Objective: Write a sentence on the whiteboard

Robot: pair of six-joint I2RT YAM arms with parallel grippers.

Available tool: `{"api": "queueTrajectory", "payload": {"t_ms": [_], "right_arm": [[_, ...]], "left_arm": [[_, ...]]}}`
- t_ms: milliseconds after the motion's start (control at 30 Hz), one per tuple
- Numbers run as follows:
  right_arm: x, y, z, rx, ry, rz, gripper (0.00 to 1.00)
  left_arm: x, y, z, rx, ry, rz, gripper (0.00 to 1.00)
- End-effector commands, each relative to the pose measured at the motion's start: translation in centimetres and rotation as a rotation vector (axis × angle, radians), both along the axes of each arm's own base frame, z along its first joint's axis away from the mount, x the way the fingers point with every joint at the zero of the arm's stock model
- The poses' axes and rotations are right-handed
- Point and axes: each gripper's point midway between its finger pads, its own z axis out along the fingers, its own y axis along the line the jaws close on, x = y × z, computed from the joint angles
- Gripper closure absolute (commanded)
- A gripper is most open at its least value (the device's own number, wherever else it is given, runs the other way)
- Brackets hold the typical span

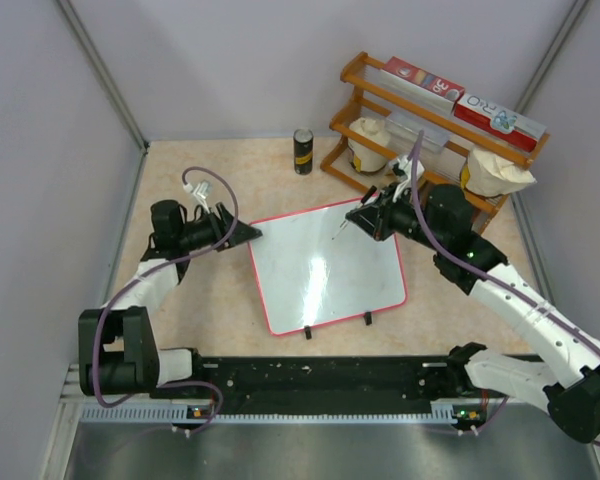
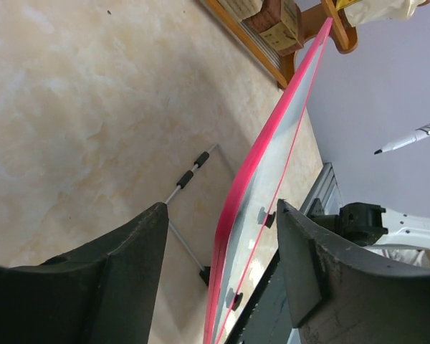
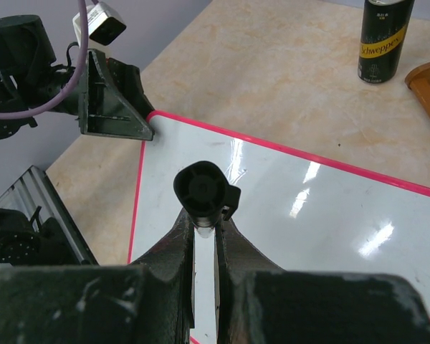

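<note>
The whiteboard lies mid-table, glossy white with a red-pink rim and two black clips on its near edge. No sentence shows on its surface. My left gripper is at the board's far left corner. In the left wrist view its jaws stand open on either side of the rim, with gaps on both sides. My right gripper hovers over the board's far right part, shut on a black-capped marker. The marker's tip points down-left, above the board.
A wooden rack at the back right holds red-and-white boxes and white bags. A black can stands behind the board. A thin metal rod lies under the board's edge. A black rail runs along the near edge.
</note>
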Motion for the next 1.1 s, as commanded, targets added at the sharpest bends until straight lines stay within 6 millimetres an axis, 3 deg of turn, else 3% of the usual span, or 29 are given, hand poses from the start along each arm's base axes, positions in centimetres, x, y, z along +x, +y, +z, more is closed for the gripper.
{"api": "queueTrajectory", "payload": {"t_ms": [0, 367, 400, 633, 767, 1067], "right_arm": [[0.5, 0.7, 3.1, 0.044, -0.086, 0.007, 1.00], [0.7, 1.2, 2.3, 0.040, -0.068, 0.026, 1.00], [0.8, 1.3, 3.0, 0.064, -0.091, 0.027, 1.00], [0.2, 2.3, 2.9, 0.062, -0.111, 0.055, 1.00], [-0.2, 3.1, 2.6, 0.045, -0.132, 0.057, 1.00], [0.0, 4.2, 2.3, 0.042, -0.202, -0.003, 1.00]], "left_arm": [[1.2, -0.6, 2.3, 0.007, -0.141, -0.062, 0.37], [0.1, -1.1, 1.0, 0.033, -0.134, -0.129, 0.46], [0.0, -1.0, 0.8, 0.037, -0.131, -0.128, 0.48], [-0.2, -1.2, 0.4, 0.036, -0.120, -0.138, 0.76], [-0.3, -1.2, 0.6, 0.034, -0.122, -0.139, 1.00], [-0.9, -1.1, 0.8, 0.045, -0.119, -0.131, 1.00]]}}
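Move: The whiteboard's upper left corner is right at the left hand, 1 cm ahead and 1 cm above, its edge between the open fingers; the board's middle lies about 16 cm right, 7 cm back and 8 cm below. From the right hand, which holds the marker, that middle is some 6 cm left, 4 cm back and 19 cm below, the upper left corner about 22 cm left, 4 cm ahead. The black can stands 20 cm ahead of the left hand, 10 cm right. The left fingers close from wide open onto the whiteboard's edge just by its upper left corner and pinch it, while that hand eases about 1.5 cm back and as far to the right, turning some 10 degrees clockwise. The right hand keeps its hold on the marker, dips about 1 cm as it edges forward, then rises again and sweeps left, nearly 4 cm in all, over the upper part of the board towards the left hand, its fingers tipping up slightly and the marker tip still clear of the face. ##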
